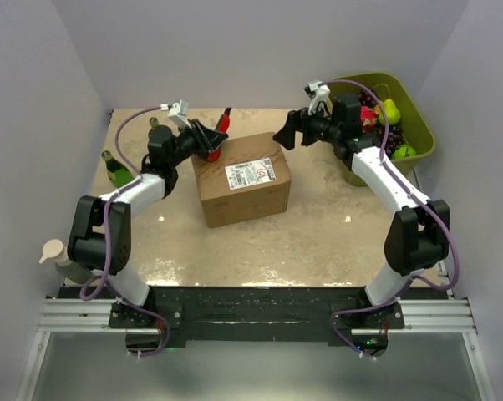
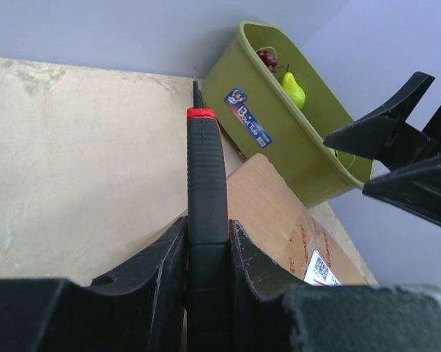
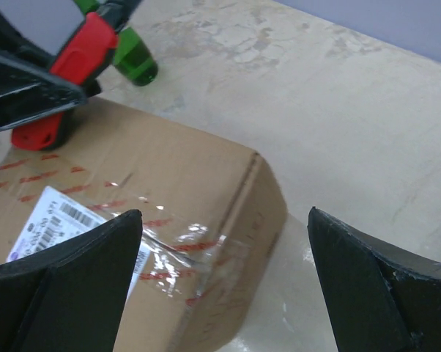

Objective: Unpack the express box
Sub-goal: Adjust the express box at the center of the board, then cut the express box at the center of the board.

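The express box (image 1: 243, 188) is a brown carton with a white label (image 1: 250, 173) and clear tape on top, standing mid-table with its flaps down. My left gripper (image 1: 206, 142) is shut on a black-and-red cutter tool (image 1: 221, 129) over the box's back left corner. In the left wrist view the tool (image 2: 206, 169) stands upright between the jaws of the left gripper (image 2: 207, 238), above the box (image 2: 279, 213). My right gripper (image 1: 287, 132) hangs open over the back right corner. The right wrist view shows the right gripper (image 3: 224, 212) wide apart above the taped box (image 3: 154, 176).
An olive-green tub (image 1: 420, 121) with fruit stands at the back right, also seen as the tub (image 2: 294, 139) in the left wrist view. Green bottles (image 1: 118, 171) stand at the left, one bottle (image 3: 136, 62) behind the left gripper. A white cup-like object (image 1: 53, 251) sits at the left edge.
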Controlling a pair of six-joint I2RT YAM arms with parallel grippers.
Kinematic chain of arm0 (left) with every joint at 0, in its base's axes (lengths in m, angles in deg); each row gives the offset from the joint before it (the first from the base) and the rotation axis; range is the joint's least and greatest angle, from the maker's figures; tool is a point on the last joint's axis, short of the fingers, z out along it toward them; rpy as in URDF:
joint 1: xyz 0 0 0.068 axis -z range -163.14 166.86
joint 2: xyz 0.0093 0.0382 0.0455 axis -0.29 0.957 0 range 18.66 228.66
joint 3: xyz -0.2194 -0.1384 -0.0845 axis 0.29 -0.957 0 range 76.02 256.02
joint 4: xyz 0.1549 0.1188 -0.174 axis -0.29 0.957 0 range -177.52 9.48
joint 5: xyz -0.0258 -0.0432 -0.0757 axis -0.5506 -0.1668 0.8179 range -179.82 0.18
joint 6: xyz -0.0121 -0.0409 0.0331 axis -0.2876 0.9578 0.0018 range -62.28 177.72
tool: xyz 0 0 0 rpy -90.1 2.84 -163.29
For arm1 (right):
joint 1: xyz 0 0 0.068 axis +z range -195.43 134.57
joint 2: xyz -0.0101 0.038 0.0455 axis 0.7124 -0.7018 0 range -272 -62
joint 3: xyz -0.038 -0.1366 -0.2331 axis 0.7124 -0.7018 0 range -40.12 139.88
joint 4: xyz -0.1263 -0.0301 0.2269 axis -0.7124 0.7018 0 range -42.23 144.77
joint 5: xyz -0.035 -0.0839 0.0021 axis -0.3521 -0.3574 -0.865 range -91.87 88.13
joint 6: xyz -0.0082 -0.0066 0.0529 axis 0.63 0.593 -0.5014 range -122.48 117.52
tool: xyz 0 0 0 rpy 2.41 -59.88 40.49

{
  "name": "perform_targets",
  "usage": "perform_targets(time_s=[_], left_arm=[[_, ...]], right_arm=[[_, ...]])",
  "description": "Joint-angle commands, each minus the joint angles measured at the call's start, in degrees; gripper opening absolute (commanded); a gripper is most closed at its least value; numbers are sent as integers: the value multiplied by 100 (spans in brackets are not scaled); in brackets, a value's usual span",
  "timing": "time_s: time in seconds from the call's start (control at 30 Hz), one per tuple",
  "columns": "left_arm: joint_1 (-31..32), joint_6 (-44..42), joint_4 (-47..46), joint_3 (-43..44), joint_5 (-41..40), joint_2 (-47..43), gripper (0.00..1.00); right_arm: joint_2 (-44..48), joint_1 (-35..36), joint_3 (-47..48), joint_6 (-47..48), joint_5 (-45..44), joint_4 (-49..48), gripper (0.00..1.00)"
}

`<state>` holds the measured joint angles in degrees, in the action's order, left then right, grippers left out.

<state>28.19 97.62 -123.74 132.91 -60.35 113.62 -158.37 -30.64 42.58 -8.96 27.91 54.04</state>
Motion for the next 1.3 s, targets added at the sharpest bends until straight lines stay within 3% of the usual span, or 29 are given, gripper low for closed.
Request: perform_targets(time_s=[0.0,0.2,0.33,0.43,0.47,0.53,0.67,0.77,0.97,1.0,1.03,1.1,1.2,1.27], left_arm=[[387,-26,-384,568,76,496,0],[730,61,-412,824,120,586,0],[188,-34,167,1271,461,42,0],[-472,-385,1545,1825,883,-468,0],[-596,-595,2619,2070,911,-609,0],[-921,-1298,3601,2195,1050,-1030,0],[-1344,-2335,5760,1906,1605,-1795,0],[-1590,-2513,6722,1521,1930,-2139,0],[-1924,-2024,6981,597,2659,-2517,0],[-1950,-1882,6937,492,2782,-2561,0],[-1968,-1768,6858,290,2879,-2579,0],[-1968,-1573,6831,140,3028,-2614,0],[-1986,-1459,6744,-72,3064,-2605,0],[-1995,-1126,6340,-282,3291,-2535,0]], right_arm=[[251,77,116,41,266,-38,99],[559,59,-122,278,212,112,99],[322,59,324,998,387,261,98],[-56,243,799,1789,266,525,97],[-109,453,862,2104,-92,534,96],[-223,839,941,2648,-410,586,96],[-346,1298,827,3004,-920,394,94],[-618,1404,897,2855,-939,498,90],[-997,1615,784,3328,-1158,840,67],[-1032,1650,774,3407,-1185,920,55],[-1076,1659,757,3443,-1176,999,51],[-1129,1668,696,3426,-1124,1166,43],[-1059,1703,441,3408,-1158,1132,41],[-1006,1712,301,3364,-1159,1114,29]])
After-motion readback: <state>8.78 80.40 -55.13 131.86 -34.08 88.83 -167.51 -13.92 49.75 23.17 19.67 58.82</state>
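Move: The express box's middle lies about 9 cm to the right of the left hand, 8 cm back and 9 cm below; that hand still holds the knife at the box's far left corner. From the open right hand, the box's middle is some 12 cm left, 7 cm back and 12 cm down, with the fruit bin about 24 cm to its right and 3 cm farther out. A green bottle stands about 14 cm left of the left hand and 6 cm ahead. Rightward about 6 cm first, the left hand, still gripping the knife, keeps pushing at the box's far left corner, then lifts off, swings up and left, draws back some 17 cm and sinks, tipping its fingers down. The right hand hovers, then crosses left about 10 cm and sinks 4 cm over the box's top, rolling its left side down and turning counter-clockwise as its fingers close about halfway. ##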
